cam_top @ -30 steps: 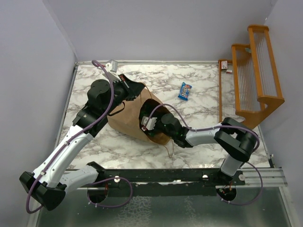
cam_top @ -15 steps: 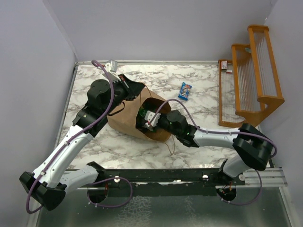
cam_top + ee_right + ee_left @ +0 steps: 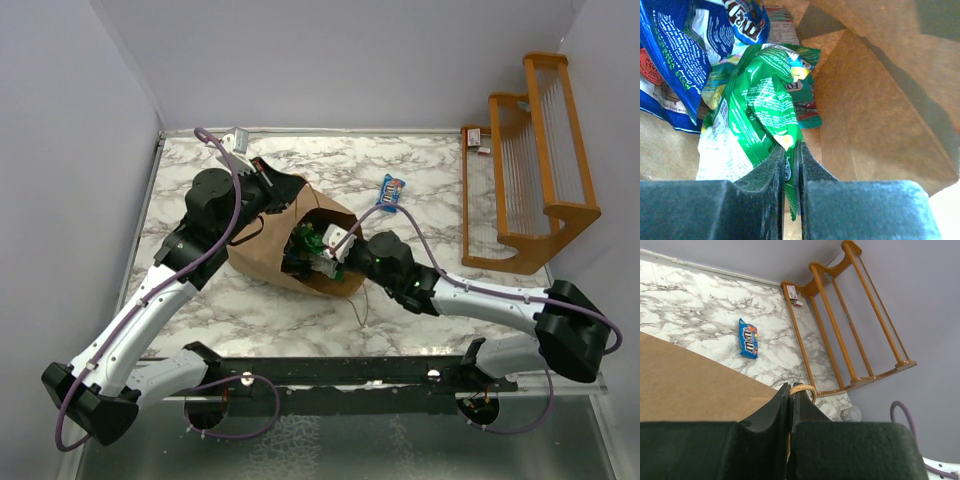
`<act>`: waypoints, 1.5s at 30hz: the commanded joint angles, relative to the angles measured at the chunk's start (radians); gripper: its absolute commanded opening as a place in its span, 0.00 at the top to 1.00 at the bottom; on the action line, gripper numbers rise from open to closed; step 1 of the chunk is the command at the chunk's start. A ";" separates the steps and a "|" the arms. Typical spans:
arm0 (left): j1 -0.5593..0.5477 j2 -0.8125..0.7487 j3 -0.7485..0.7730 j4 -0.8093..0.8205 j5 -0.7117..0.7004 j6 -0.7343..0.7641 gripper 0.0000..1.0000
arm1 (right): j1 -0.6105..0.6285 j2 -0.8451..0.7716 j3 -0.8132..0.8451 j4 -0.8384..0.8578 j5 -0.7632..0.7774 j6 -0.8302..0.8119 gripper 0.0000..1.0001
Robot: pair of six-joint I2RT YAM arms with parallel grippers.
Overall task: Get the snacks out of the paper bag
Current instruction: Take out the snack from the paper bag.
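The brown paper bag (image 3: 262, 250) lies on its side on the marble table, mouth facing right. My left gripper (image 3: 284, 190) is at the bag's upper rim, shut on its twisted paper handle (image 3: 808, 389), beside the bag's brown wall (image 3: 690, 380). My right gripper (image 3: 320, 250) is in the bag's mouth. In the right wrist view it (image 3: 791, 150) is shut on the edge of a green foil snack packet (image 3: 765, 100). Behind that lie a dark blue packet (image 3: 680, 55) and a teal one (image 3: 807, 112). Another blue snack (image 3: 391, 192) lies on the table outside the bag.
An orange wooden rack (image 3: 540, 150) stands at the table's right edge against the wall. A small red and white item (image 3: 478, 140) sits at the rack's far corner. Grey walls close in the table on the left, back and right.
My right gripper has shut on the green packet inside the bag's mouth, and the right arm's elbow has swung out to the right. The left arm and bag have stayed put.
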 commanded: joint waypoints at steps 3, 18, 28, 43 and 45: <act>0.002 -0.023 -0.013 0.024 -0.032 -0.010 1.00 | 0.007 -0.156 -0.006 0.009 0.016 0.059 0.99; 0.002 -0.041 0.000 0.052 -0.070 -0.043 1.00 | 0.007 -0.308 0.020 -0.139 0.081 0.057 0.99; 0.002 -0.072 -0.028 0.110 -0.136 -0.081 1.00 | 0.007 -0.441 0.045 -0.219 0.104 0.054 0.99; 0.002 -0.103 -0.046 0.080 -0.160 -0.085 1.00 | 0.007 -0.645 0.049 -0.086 0.234 -0.014 0.99; 0.002 -0.106 -0.046 0.076 -0.162 -0.084 1.00 | 0.007 -0.636 0.034 -0.025 0.313 -0.023 0.99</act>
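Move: The right hand, inside the paper bag's mouth, already holds the green snack by one end. The table by the blue M&M's packet lies about 22 cm ahead of it, 15 cm to its right and 15 cm lower; the other snacks are some 9 cm left, 2 cm ahead and 7 cm lower, the bag's middle 11 cm left, 2 cm ahead and 5 cm down. From the left hand, the M&M's packet lies roughly 20 cm ahead, 20 cm right and 37 cm below. Upward in uneven pulls, some 19 cm in all, the right hand draws the green snack out through the bag's mouth, also going about 10 cm right and a little back, the fingers tipping up some 25 degrees and keeping their pinch. The left hand keeps its shut grip on the bag's handle and shifts a few centimetres left and up. ##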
